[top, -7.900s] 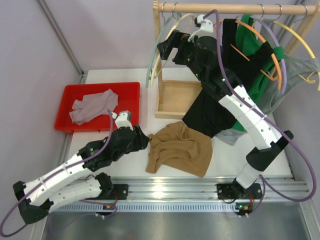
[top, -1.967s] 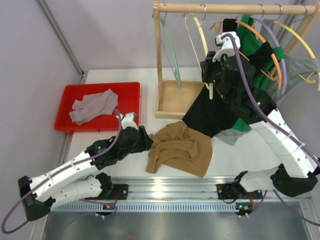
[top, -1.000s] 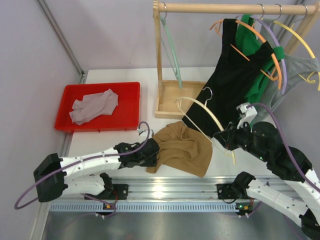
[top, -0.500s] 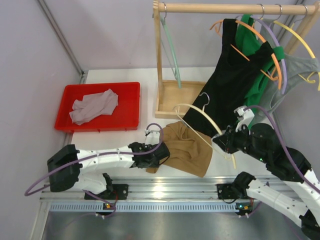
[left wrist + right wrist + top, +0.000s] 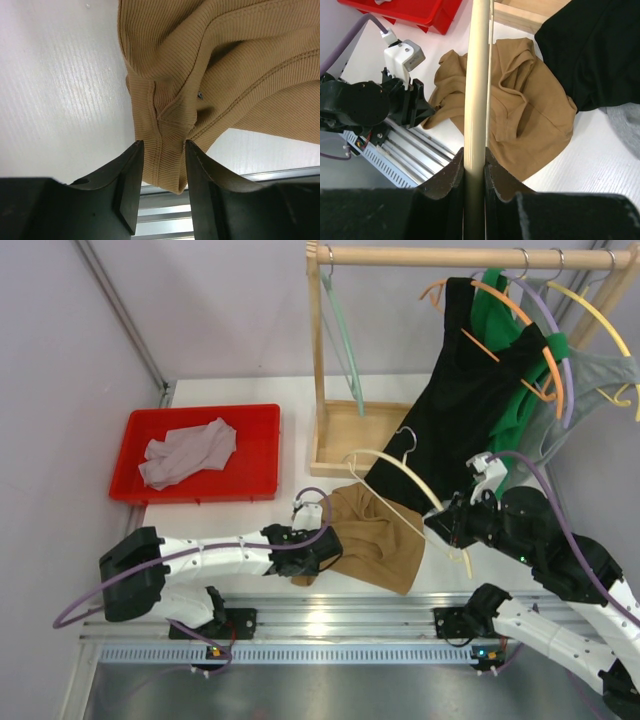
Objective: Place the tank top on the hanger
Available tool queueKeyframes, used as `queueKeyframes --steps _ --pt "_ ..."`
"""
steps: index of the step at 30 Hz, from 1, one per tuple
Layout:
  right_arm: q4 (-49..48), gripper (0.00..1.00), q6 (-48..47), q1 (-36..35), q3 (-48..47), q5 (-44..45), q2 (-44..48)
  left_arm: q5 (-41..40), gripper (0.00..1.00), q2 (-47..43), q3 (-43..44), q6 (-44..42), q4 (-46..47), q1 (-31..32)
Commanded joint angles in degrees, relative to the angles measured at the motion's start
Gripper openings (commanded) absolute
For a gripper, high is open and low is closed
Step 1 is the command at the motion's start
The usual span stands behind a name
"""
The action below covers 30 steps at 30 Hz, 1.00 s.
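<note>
The tan tank top lies crumpled on the white table near the front edge, also in the right wrist view. My left gripper lies low at its near-left corner. In the left wrist view this gripper is closing on a ribbed fold of the tank top, with both pads against the cloth. My right gripper is shut on one arm of the cream hanger. It holds the hanger tilted above the tank top's right part, hook pointing away. The hanger's bar runs straight out between the right gripper's jaws.
A red tray at the left holds a pale grey-lilac garment. A wooden rack with a box base stands behind, carrying a pale green hanger, a black top, green cloth and several coloured hangers. A metal rail edges the front.
My left gripper has come down to the tank top's corner and is closing on a fold. The right arm with the hanger has come down from the rack.
</note>
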State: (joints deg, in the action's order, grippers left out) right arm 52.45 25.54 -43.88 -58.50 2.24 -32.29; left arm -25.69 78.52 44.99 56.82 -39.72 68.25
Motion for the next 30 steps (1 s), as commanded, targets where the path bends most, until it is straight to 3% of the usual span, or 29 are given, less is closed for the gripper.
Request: queueKeyframes --steps 1,16,19,27,30 --pt "-2.35 0.0 -0.93 -0.51 -0.74 -0.48 0.48 -0.49 0.45 -0.13 2.46 -0.66 -0.26 0.4" --pt "-3.49 0.0 -0.58 -0.51 1.11 -1.1 0.65 -0.5 0.45 1.98 1.85 -0.66 -1.41 0.39" --pt "-3.49 0.0 -0.58 -0.51 0.93 -1.1 0.65 -1.64 0.38 2.69 2.03 -1.01 -1.5 0.4" --pt "-1.83 0.0 -1.1 -0.51 -0.65 -1.89 0.74 -5.06 0.03 3.04 4.31 -1.8 -4.47 0.39" --pt "-0.86 0.0 -1.54 -0.51 -1.26 -4.95 1.09 -6.03 0.0 2.61 5.45 -1.97 -5.19 -0.13"
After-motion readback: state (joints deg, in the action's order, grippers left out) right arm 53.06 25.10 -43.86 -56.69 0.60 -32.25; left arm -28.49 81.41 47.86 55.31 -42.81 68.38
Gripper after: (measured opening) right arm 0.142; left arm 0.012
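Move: The tank top's near-left strap lies right under the left hand's half-open fingers, roughly 2 cm below and 1 cm ahead, with the tank top's middle some 5 cm ahead and 11 cm to the right. From that hand the red tray is about 24 cm ahead and 25 cm left, the rack's wooden base 27 cm ahead and 11 cm right. The right hand, holding the yellow hanger, has the tank top's middle about 5 cm ahead, 10 cm left and 25 cm below. On the tank top's near-left strap the left fingers shut fully from a little under half open, pinching the ribbed fabric; that hand first sinks about half a centimetre, then, as the fingers finish closing, eases up and forward by under a centimetre. Meanwhile the right hand keeps its grip on the yellow hanger and lowers it roughly 1.5 cm towards the tank top. ##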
